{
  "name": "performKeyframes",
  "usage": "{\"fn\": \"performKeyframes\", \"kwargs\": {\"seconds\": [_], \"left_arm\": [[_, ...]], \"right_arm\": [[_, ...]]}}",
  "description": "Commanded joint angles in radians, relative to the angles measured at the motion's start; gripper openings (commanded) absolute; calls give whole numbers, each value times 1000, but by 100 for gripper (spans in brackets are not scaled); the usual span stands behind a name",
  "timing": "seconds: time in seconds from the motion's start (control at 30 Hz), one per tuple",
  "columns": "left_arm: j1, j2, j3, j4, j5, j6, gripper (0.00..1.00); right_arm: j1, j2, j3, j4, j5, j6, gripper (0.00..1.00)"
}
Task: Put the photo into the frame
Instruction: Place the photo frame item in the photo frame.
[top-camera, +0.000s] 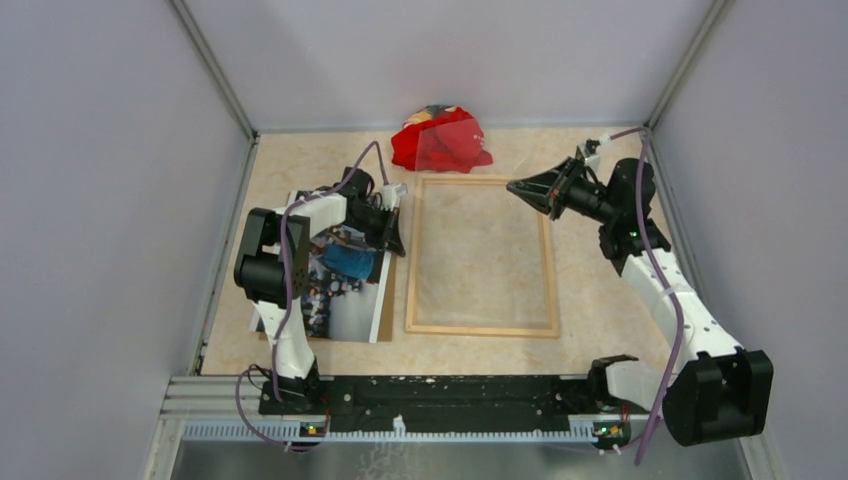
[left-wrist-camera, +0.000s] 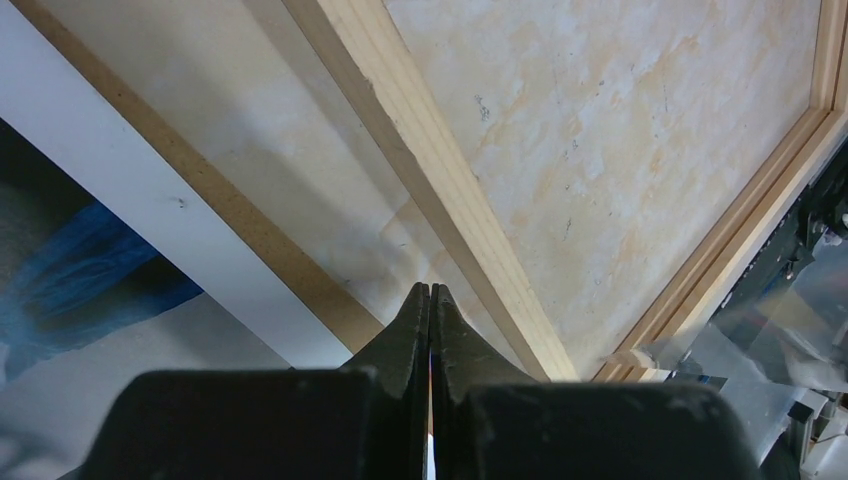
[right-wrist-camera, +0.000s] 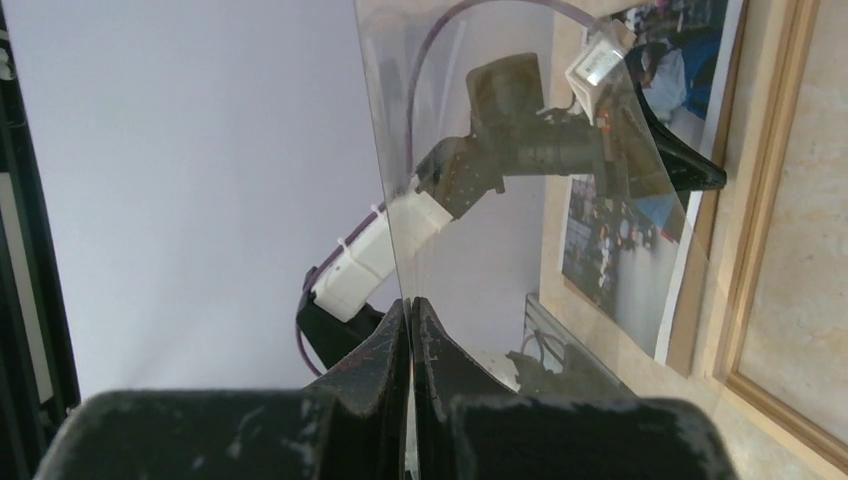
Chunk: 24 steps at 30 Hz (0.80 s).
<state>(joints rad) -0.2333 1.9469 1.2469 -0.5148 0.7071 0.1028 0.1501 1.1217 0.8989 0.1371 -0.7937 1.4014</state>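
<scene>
The photo (top-camera: 345, 285), a glossy print with blue and dark tones, lies on a brown backing board (top-camera: 387, 300) left of the frame (top-camera: 480, 328). The light-wood frame lies flat on the table with bare table inside it. My left gripper (top-camera: 397, 243) is shut, its tips (left-wrist-camera: 431, 292) low over the strip of table between the board's edge (left-wrist-camera: 250, 230) and the frame's left rail (left-wrist-camera: 440, 180); nothing shows between its jaws. My right gripper (top-camera: 512, 187) hangs above the frame's far right corner, shut (right-wrist-camera: 408, 303) on the edge of a clear sheet (right-wrist-camera: 500, 100).
A red crumpled bag (top-camera: 440, 140) lies at the back of the table, just beyond the frame. Grey walls close in the table on the left, back and right. The clear sheet's lower part (left-wrist-camera: 770, 340) reaches down near the frame's near corner.
</scene>
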Motion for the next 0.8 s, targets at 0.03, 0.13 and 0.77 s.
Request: {"fn": "performKeyframes", "kwargs": {"seconds": [0.03, 0.13, 0.77], "left_arm": [[5, -27, -3, 24, 17, 11, 0], [6, -36, -10, 24, 13, 12, 0], [4, -23, -3, 32, 23, 4, 0]], "right_arm": [[6, 48, -27, 74, -19, -17, 0], [-15, 97, -38, 81, -34, -46, 0], [-119, 353, 138, -352, -1, -573, 5]]}}
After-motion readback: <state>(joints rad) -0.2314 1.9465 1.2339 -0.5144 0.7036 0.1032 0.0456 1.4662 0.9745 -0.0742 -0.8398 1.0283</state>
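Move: The right hand holds the clear sheet high over the frame, whose middle lies about 4 cm farther out, 3 cm to its left and 32 cm below. The photo lies about 36 cm left and 1 cm farther out, and the red cloth some 34 cm farther out and 12 cm left, both on the table. From the low left hand the frame's middle is about 17 cm right and level fore and aft. The right hand lowers the clear sheet about 13 cm towards the frame, drifting 6 cm forward, fingers tipping downward. ##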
